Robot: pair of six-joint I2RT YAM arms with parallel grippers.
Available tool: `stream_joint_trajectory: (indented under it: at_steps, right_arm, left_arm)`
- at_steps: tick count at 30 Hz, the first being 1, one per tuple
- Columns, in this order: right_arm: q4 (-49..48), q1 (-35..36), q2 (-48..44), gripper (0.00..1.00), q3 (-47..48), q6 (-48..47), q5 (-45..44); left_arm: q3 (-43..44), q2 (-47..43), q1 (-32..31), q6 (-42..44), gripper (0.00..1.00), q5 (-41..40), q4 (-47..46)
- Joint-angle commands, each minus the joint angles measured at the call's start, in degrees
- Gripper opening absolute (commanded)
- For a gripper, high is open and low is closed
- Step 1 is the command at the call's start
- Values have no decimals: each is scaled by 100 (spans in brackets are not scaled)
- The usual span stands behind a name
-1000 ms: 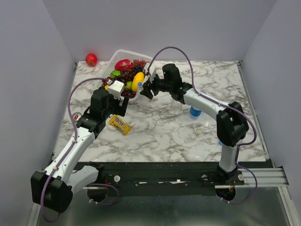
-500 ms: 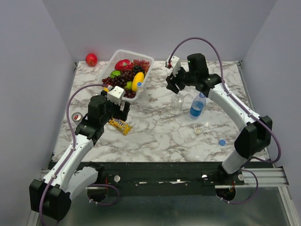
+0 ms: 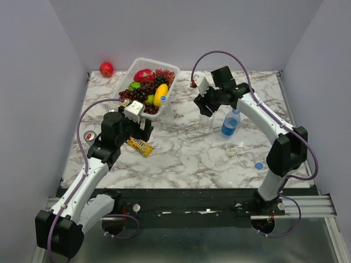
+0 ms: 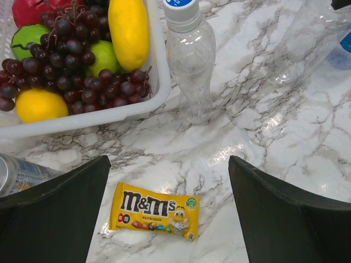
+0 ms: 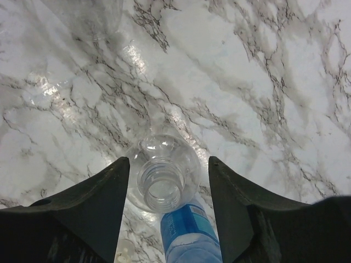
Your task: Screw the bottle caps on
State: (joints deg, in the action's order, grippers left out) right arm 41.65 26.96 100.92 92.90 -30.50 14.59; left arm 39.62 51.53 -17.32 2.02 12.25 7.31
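Note:
A colourless bottle (image 4: 190, 60) with a blue-and-white cap (image 4: 181, 7) stands beside the fruit basket. A second colourless bottle (image 5: 163, 174) stands upright with its neck uncapped. My right gripper (image 5: 168, 160) hovers open above it, one finger on each side and apart from it. In the top view this gripper (image 3: 204, 104) is at mid-table. A blue-labelled bottle (image 3: 230, 124) stands just right of it. A pale cap (image 3: 231, 152) and a blue cap (image 3: 258, 165) lie loose on the table. My left gripper (image 4: 169, 161) is wide open and holds nothing.
A yellow M&M's packet (image 4: 154, 210) lies under the left gripper. The white basket (image 3: 166, 96) holds grapes, a lemon and other fruit. A silver can (image 4: 22, 172) lies at the left. A red apple (image 3: 106, 69) sits in the far left corner.
The right arm swung from beside the basket out to the right, ending over the uncapped bottle. The left arm has hardly moved.

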Motion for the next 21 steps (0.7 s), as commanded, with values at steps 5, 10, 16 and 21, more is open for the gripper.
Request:
stream_joint_trajectory:
  at_steps: [5, 10, 16, 21]
  right_arm:
    - [168, -94, 24, 61, -97, 9, -211]
    - [212, -147, -11, 59, -141, 27, -150]
    - [274, -182, -73, 55, -273, 35, 26]
    - [317, -174, -20, 43, -255, 18, 70]
  left_arm:
    - [-42, -73, 27, -105, 99, 216, -133]
    - [-33, -38, 27, -114, 99, 251, -133]
    - [-77, -29, 27, -141, 99, 295, -186]
    - [-94, -20, 27, -141, 99, 357, -204]
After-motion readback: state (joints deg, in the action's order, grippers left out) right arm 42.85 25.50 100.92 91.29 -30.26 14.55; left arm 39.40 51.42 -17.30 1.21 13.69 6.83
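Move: Just about 2 cm to the right hand's right stands the uncapped clear bottle, level with it in reach, its mouth a little below the fingertips and its middle some 9 cm below. The blue-label bottle is about 12 cm to the hand's right and 1 cm nearer the base; the blue-capped clear bottle is some 16 cm left and 2 cm farther out, both middles also about 9 cm below. From the left hand the uncapped bottle is about 9 cm ahead, 25 cm right and 10 cm lower. Easing about 1.5 cm to the right and nearly as far down, the right hand brings its half-open fingers onto the neck of the uncapped bottle, tips still slanting down, forward and left. The fingers narrow gradually, then faster at the end, to about two thirds of their starting gap, one on each side of the neck and seemingly just reaching it. ##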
